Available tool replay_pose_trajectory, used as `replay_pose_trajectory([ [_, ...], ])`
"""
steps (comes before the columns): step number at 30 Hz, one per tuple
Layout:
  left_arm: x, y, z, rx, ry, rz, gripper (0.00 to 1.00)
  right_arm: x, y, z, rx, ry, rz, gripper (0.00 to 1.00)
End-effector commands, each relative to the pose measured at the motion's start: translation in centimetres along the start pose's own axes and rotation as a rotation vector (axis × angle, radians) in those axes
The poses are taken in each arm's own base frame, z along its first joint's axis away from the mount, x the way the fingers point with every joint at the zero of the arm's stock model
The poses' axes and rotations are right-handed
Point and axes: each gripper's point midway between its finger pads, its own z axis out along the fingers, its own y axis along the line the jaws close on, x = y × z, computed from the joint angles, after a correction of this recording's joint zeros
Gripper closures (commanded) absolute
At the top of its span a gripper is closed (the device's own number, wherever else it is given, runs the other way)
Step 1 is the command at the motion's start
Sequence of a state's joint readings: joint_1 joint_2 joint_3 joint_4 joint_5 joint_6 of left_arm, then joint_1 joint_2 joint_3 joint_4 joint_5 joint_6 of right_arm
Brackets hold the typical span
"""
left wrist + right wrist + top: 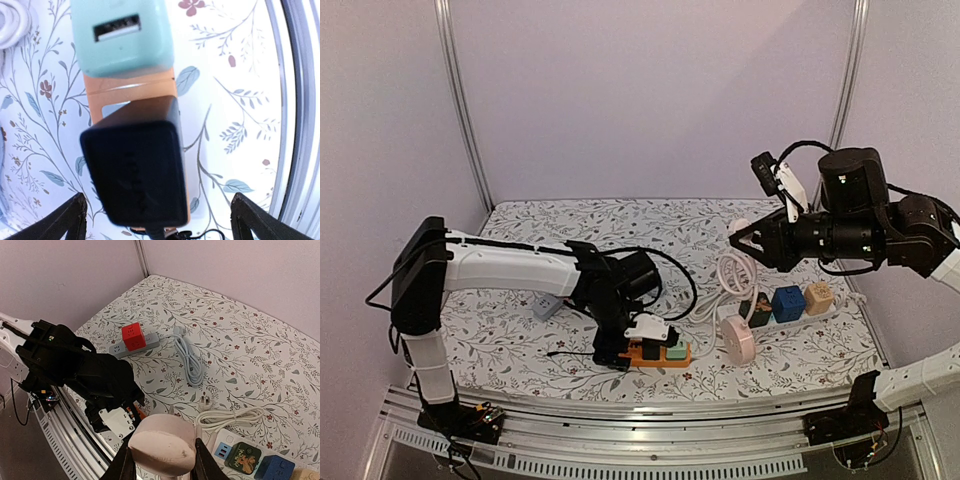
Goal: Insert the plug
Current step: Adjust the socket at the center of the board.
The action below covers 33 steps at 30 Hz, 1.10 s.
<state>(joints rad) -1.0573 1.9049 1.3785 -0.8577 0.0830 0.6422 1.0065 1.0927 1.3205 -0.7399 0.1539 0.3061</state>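
Note:
A black plug (132, 170) stands on the orange power strip (127, 87), next to a mint-green USB adapter (120, 37). My left gripper (160, 220) is open, with its fingers (70, 220) on either side of the black plug and clear of it. From above, this gripper (632, 345) sits low over the orange strip (665, 360). My right gripper (742, 245) hangs high at the right, jaws partly apart and not empty. In its wrist view a round pink plug (162, 445) shows between its fingers (125, 465). That pink plug (738, 338) is held high above the table.
A white power strip (840, 310) carries dark green (757, 310), blue (787, 302) and tan (818, 297) cubes. A grey strip (117, 347) holds a red cube (134, 336). A coiled cable (192, 360) and a loose white plug (205, 401) lie mid-table. The metal rail (650, 415) runs along the near edge.

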Motion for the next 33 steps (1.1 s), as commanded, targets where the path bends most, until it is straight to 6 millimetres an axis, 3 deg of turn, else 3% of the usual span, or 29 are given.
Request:
replay_pose_trajectory([
  [1,0.2,1.9,2.4,-0.096,-0.004,0.006,0.05,-2.0,0.2,-1.1,-0.023,-0.087,0.025,1.0],
  [11,0.3,1.9,3.5,-0.095,-0.029,-0.054,0.48,-2.1,0.5,-0.7,-0.033,-0.089,0.021,1.0],
  [17,0.8,3.5,4.0,-0.088,-0.036,-0.144,0.64,-2.3,0.8,-0.5,-0.043,-0.089,0.01,1.0],
  [22,2.0,7.0,4.2,-0.129,-0.017,-0.239,0.68,-2.6,0.9,-0.4,-0.042,-0.088,0.001,1.0],
  [33,5.8,16.8,4.0,-0.273,0.019,-0.395,0.69,-3.1,1.0,0.7,-0.022,-0.071,-0.02,1.0],
])
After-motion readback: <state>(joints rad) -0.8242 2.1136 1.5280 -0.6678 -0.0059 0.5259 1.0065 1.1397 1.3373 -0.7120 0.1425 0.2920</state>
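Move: The left hand hangs open over the left end of the orange socket, whose middle is about 8 cm to its right, 1 cm ahead and 3 cm below. Black plug and green plug sit in the socket, also 1 cm ahead, roughly 7 and 13 cm to the right. The grey-blue cord coil lies some 23 cm ahead and 6 cm right. From the right hand, the orange socket is about 20 cm left, 1 cm back and 32 cm down. Down about 3 cm first, easing slightly forward, as the left fingers close from wide open to half open across the left end of the orange socket, pinching its front and back sides. Staying low and keeping that grip, the hand then draws the socket forward over the table, slowly and then faster, towards the grey-blue cord coil, some 13 cm, turning about 20 degrees counter-clockwise. ##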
